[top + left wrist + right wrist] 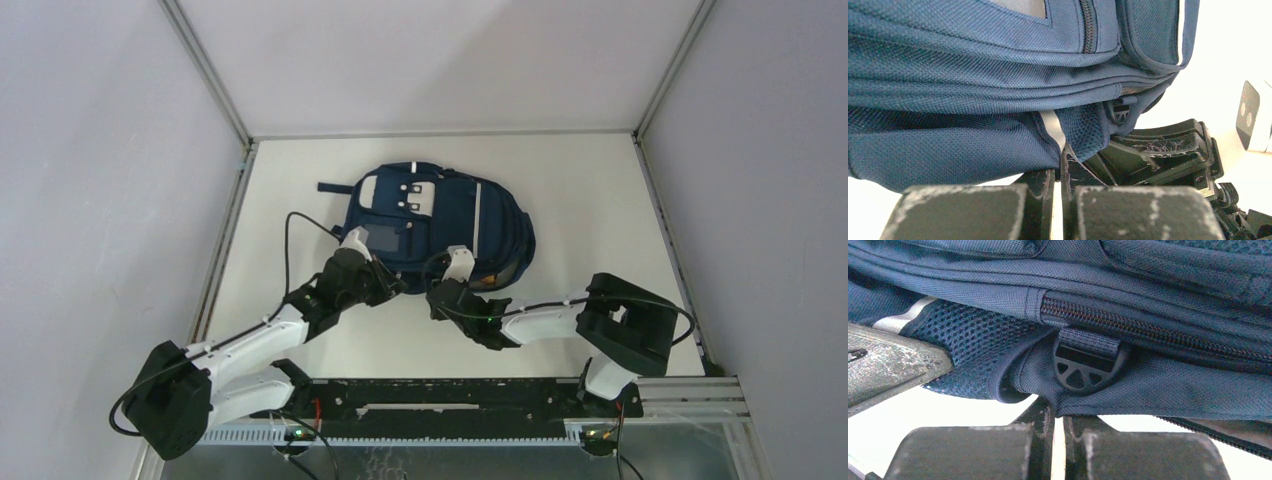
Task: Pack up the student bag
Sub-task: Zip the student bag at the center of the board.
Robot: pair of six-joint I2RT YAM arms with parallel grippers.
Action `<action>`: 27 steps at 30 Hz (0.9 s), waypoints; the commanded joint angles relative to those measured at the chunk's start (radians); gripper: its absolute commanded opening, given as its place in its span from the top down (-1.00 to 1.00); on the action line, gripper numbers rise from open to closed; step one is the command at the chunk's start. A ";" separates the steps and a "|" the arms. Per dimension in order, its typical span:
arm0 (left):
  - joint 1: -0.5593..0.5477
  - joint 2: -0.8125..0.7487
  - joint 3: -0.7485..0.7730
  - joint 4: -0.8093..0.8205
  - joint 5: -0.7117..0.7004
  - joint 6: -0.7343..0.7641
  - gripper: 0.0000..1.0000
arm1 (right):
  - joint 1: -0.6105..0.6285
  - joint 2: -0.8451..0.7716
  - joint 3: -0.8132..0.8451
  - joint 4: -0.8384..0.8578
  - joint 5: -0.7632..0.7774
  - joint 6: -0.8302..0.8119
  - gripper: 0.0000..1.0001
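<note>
The student bag (440,225), a navy backpack with white front patches, lies flat on the white table (600,200). Both grippers meet its near edge. In the left wrist view, my left gripper (1062,160) is shut, pinching the bag's fabric (973,100) beside a pale stripe (1052,125) and mesh. Seen from above, the left gripper (398,285) sits at the bag's near left corner. My right gripper (1057,412) is shut on a fold of the bag (1173,390) just below a black strap buckle (1083,367) and a closed zipper (1148,332). From above, the right gripper (462,285) is close to the right of the left one.
The two grippers sit close together: the right gripper's black body (1158,155) shows at the right of the left wrist view, and a left finger (888,365) shows in the right wrist view. Grey walls and metal frame posts (215,80) enclose the table. A black rail (450,395) runs along its near edge.
</note>
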 commanded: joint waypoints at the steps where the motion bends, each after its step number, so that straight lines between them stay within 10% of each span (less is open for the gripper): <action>1: 0.005 -0.054 0.072 0.035 0.009 0.038 1.00 | 0.001 -0.088 0.016 -0.089 0.053 0.011 1.00; 15: 0.279 -0.242 0.013 -0.130 -0.016 0.112 1.00 | -0.061 -0.472 -0.321 -0.351 0.083 0.132 1.00; 27: 0.289 -0.210 0.009 -0.108 0.016 0.132 1.00 | -0.075 -0.498 -0.293 -0.342 0.045 0.071 1.00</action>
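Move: The right hand, already shut on the zip pull at the student bag's near side, has the zip's open stretch about 16 cm to its right and 2 cm farther out, roughly at its own height. The black buckle is some 3 cm ahead and 1 cm right; the pale stripe is about 15 cm ahead and 10 cm right. From the left hand, shut on the bag's near edge, the zip pull lies roughly 7 cm right, level fore and aft and slightly lower. The right hand keeps its pinch on the zip pull and drags it along the bag's near side into the open stretch: first rising some 3 cm while easing back and right, then sweeping quickly right and down again, about 11 cm right and 4 cm back overall. The left hand, still gripping the near edge as a counter-hold, lifts some 4 cm, then pulls left about 7 cm while sinking partway, ending turned roughly 10 degrees counter-clockwise. ##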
